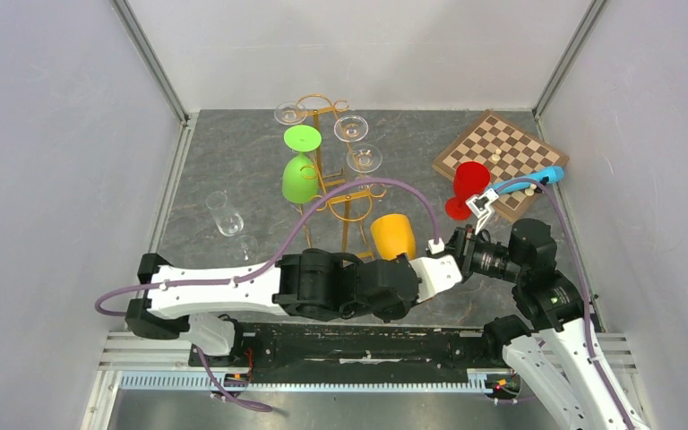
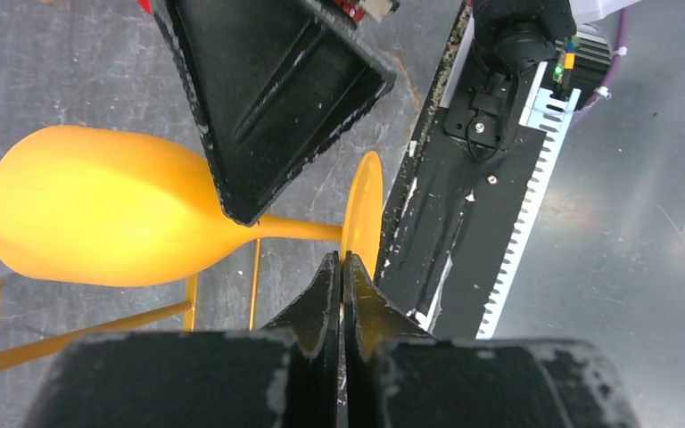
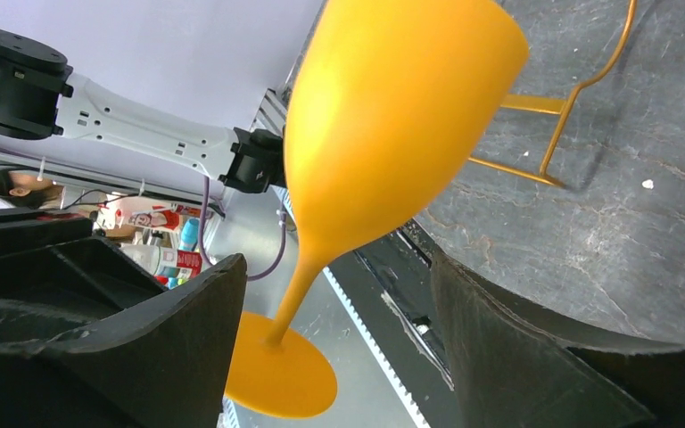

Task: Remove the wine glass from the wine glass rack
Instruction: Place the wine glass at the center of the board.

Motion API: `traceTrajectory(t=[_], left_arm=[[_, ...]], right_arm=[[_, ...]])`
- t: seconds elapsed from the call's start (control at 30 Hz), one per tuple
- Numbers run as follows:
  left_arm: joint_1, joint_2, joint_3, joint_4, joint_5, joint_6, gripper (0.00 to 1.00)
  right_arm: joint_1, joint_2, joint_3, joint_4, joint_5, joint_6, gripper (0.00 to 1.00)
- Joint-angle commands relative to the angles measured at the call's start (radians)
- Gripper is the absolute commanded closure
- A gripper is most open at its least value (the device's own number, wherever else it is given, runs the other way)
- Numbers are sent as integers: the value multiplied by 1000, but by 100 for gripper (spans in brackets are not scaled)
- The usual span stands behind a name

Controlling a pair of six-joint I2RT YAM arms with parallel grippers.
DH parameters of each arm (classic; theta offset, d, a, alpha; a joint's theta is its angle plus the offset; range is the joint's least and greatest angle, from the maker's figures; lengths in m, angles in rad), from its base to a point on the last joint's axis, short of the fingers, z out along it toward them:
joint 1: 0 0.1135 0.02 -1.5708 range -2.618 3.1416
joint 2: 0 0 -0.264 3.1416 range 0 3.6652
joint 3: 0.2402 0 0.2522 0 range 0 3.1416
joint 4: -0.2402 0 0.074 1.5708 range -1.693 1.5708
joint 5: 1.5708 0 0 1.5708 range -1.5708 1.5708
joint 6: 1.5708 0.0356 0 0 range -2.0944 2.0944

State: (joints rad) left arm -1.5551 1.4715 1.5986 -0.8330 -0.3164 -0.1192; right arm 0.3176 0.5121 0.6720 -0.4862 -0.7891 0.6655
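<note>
The orange wine glass (image 1: 393,236) hangs on its side in the air, just in front of the gold wine glass rack (image 1: 336,193) and free of its hooks. My left gripper (image 2: 341,259) is shut on the rim of the glass's foot (image 2: 363,209). The bowl (image 2: 98,214) points away to the left. My right gripper (image 3: 339,259) is open, its fingers (image 3: 187,330) on either side of the thin stem (image 3: 308,276) without touching it. The foot (image 3: 281,374) lies below them. The left arm hides both grippers in the top view.
On the rack hang a green glass (image 1: 300,179) and several clear glasses (image 1: 351,128). A clear glass (image 1: 224,215) lies on the table at the left. A chessboard (image 1: 499,152), a red glass (image 1: 466,184) and a blue tool (image 1: 528,182) are at the right.
</note>
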Motion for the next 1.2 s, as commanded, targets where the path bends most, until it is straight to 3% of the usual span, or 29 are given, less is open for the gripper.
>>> traceTrajectory(t=[0.0,0.4,0.7,1.17], left_arm=[[-43,39,74,-18,-141,80,98],[-111,98,88,-13,-284,118,98],[-143,121,92,7,-286,118,98],[-151,116,71,31,-303,118,98]], right_arm=[[17,10,-18,8,-29,16,22],[64,39,-88,71,-48,59,30],[74,36,-127,121,-42,85,40],[75,31,-160,186,-48,144,68]])
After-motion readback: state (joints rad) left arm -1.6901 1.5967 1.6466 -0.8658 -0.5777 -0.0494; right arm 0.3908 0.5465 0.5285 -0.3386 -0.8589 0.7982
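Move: The yellow wine glass lies roughly level with its bowl pointing forward; its stem is about 4 cm to the left of the open right fingers, at about the same reach and height. The left hand pinches the glass's foot, and from it the stem is some 4 cm ahead, 3 cm right and 2 cm below. From the right hand, the rack stands about 14 cm ahead, 16 cm left and 10 cm below, and the red wine glass about 17 cm ahead, 13 cm right and 15 cm lower. The right hand sinks about 4 cm while easing 2 cm left and a little back, bringing its wide-open fingers in around the yellow glass's stem just below the bowl, then rises again by nearly a centimetre as they close to roughly half their starting gap, not yet plainly gripping. The left hand keeps its pinch on the foot and offers the stem, drifting down about 2 cm, slightly right and back, and turning some 15 degrees so that the bowl end tips up, before it holds still. ##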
